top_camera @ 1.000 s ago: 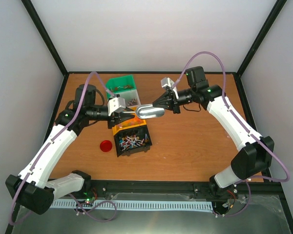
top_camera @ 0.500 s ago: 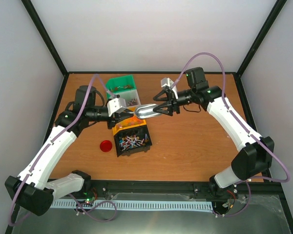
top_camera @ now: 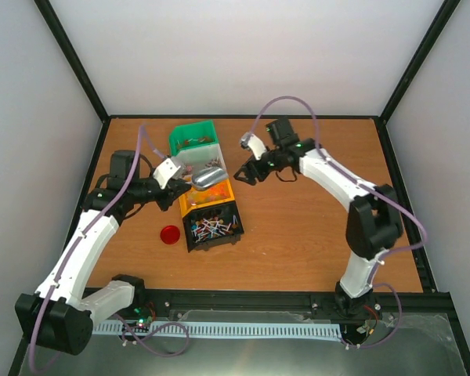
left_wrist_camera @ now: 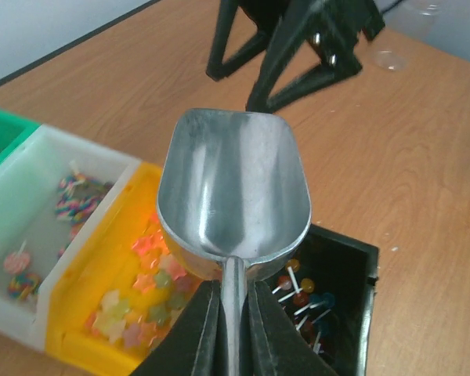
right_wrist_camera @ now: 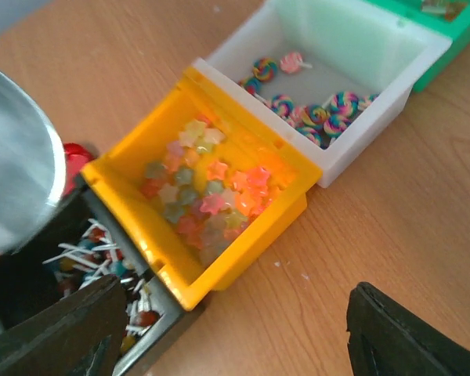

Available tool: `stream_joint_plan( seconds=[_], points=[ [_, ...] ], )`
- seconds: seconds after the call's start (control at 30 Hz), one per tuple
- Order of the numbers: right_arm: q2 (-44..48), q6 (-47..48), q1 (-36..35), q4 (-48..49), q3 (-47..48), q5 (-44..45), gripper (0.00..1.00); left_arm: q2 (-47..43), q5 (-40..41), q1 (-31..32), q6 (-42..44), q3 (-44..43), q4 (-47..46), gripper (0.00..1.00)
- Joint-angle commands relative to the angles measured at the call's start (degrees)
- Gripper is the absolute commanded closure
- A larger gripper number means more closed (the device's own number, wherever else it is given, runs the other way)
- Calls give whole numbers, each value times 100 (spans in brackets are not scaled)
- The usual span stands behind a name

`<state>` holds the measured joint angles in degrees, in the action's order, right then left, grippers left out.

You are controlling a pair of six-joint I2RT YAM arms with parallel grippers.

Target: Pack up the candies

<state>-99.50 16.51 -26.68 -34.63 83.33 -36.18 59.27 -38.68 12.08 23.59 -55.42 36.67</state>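
Note:
My left gripper (left_wrist_camera: 233, 301) is shut on the handle of an empty metal scoop (left_wrist_camera: 233, 192), held over the orange bin (left_wrist_camera: 86, 313) and black bin (left_wrist_camera: 352, 274). From above, the scoop (top_camera: 207, 177) hangs over the row of bins with the left gripper (top_camera: 183, 185) behind it. The candies lie in the bins: star-shaped ones (right_wrist_camera: 207, 192) in the orange bin, swirled ones (right_wrist_camera: 313, 110) in the white bin (right_wrist_camera: 376, 70), and stick lollipops (right_wrist_camera: 94, 258) in the black bin. My right gripper (right_wrist_camera: 227, 329) is open and empty beside the orange bin's right edge (top_camera: 247, 172).
A green bin (top_camera: 194, 138) ends the row at the back. A round red lid (top_camera: 170, 234) lies on the table left of the black bin (top_camera: 214, 229). The wooden table (top_camera: 313, 227) is bordered by black frame posts and white walls.
The right gripper opened, let go of the scoop and drew away from it. The left gripper carried the scoop left, over the bins.

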Motion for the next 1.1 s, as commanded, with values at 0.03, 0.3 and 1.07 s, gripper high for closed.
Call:
stream_joint_plan(
  seconds=[0.03,0.3,1.07],
  points=[
    [-775,-768,-607,329,629,1547,23,-323,481,-283,-675,87,-289,99],
    [-2006,-1029,-963,367,1366,2419,27,-609,1281,-291,-943,299,-476,99],
    [-2113,-1017,-110,390,1672,2533,43,-68,830,-295,-382,193,-334,99]
  ],
)
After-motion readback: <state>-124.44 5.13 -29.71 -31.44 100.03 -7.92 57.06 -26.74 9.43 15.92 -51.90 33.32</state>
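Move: The orange bin's middle is about 12 cm left of the right gripper, 4 cm farther out and 15 cm below it; its right wall is nearer. The white bin sits roughly 10 cm beyond the orange one, the black bin some 11 cm nearer the base, and the scoop's bowl hovers about 9 cm to the gripper's left. From the left gripper, the orange bin lies 9 cm ahead, 4 cm right and 20 cm below. Drop the open right gripper about 12 cm, reaching forward and left to the orange bin's right wall, and tip its fingers further down. Then, with one finger hooked inside that wall, haul it right and forward some 6 cm each way, turning clockwise and narrowing the fingers partway. Meanwhile draw the left gripper leftward, turning counter-clockwise, still holding the scoop. ##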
